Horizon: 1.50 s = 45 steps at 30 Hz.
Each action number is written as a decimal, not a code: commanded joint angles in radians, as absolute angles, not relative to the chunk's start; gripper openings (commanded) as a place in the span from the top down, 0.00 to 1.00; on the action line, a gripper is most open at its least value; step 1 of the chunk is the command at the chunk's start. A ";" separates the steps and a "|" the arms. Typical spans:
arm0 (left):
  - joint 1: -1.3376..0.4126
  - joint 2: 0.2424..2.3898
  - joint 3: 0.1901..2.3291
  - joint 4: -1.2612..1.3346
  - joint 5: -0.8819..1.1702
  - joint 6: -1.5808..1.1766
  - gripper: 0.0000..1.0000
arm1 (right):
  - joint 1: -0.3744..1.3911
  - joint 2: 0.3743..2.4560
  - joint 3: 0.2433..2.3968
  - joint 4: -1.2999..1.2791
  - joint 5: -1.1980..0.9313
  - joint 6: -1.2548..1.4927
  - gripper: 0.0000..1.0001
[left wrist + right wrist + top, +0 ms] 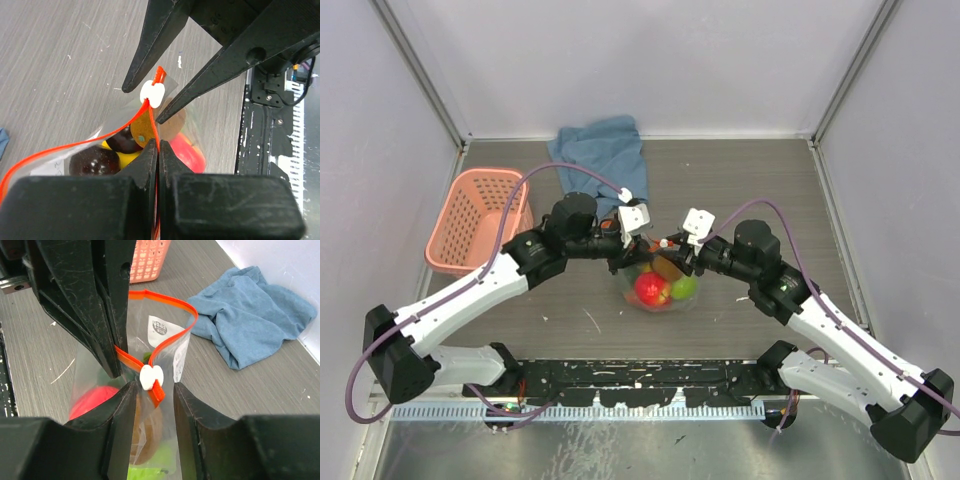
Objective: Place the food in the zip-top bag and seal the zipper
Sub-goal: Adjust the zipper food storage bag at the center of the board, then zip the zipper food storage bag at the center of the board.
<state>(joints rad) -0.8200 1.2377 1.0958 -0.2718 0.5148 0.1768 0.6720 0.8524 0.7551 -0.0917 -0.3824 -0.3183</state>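
The clear zip-top bag (pixel 658 302) stands at the table's middle between both grippers. The food is inside it: a red fruit (pixel 651 289), a green one (pixel 684 288) and a brown one (pixel 667 267); the left wrist view also shows a dark fruit (pixel 95 161) and a yellow one (pixel 127 156). My left gripper (pixel 158 147) is shut on the red-orange zipper (pixel 75 145) just behind its white end piece (pixel 152 93). My right gripper (pixel 154 390) is open, its fingers astride that end piece (pixel 151 377) without touching it. Past the left gripper the zipper (pixel 165 300) gapes in a loop.
A pink lattice basket (pixel 480 218) sits at the left of the table. A crumpled blue cloth (pixel 602 152) lies at the back, behind the bag. The black mounting rail (pixel 640 380) runs along the near edge. Grey walls enclose three sides.
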 commanded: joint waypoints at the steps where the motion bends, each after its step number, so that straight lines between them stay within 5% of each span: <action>1: -0.867 1.187 1.082 -0.182 0.391 0.187 1.00 | 0.670 0.828 0.742 -0.034 -0.385 -0.275 0.59; 10: -0.918 1.180 1.070 -0.168 0.321 0.190 1.00 | 0.669 0.836 0.718 0.005 -0.433 -0.281 0.75; 17: -0.922 1.149 1.055 -0.170 0.297 0.198 0.99 | 0.667 0.837 0.718 -0.007 -0.423 -0.307 0.99; 30: -0.922 1.064 1.108 -0.285 0.367 0.328 0.26 | 0.669 0.838 0.740 -0.034 -0.433 -0.392 0.99; 45: -0.876 1.246 1.302 -0.432 0.560 0.465 0.18 | 0.668 0.857 0.750 -0.077 -0.490 -0.455 0.99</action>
<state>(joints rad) -0.9043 1.2217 1.2194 -0.4080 0.4541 0.4202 0.6712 0.8600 0.7105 -0.1066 -0.4564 -0.4278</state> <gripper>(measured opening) 0.829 0.039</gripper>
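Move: Just in front of the open right fingers, at the closed end of the zip bag's orange edge, sits the white slider, about 1 cm left and 1 cm below. From the right hand, a brown potato in the bag is roughly 2 cm back, 1 cm left and 9 cm down; a red fruit is some 5 cm back, 4 cm left, and a green fruit 5 cm back, 2 cm right, both about 12 cm below. The left fingers already pinch the orange edge, with the slider about 3 cm to their right. Handing the zipper end from left to right: the right hand sinks and draws back about 1 cm, its fingers closing on the orange end right behind the slider, while the left keeps its pinch nearly still. Then the left opens wide, lets go and rises about 4 cm, easing back slightly and rolling some 15 degrees, before sinking 1 cm. The right keeps its pinch and lowers another centimetre. ##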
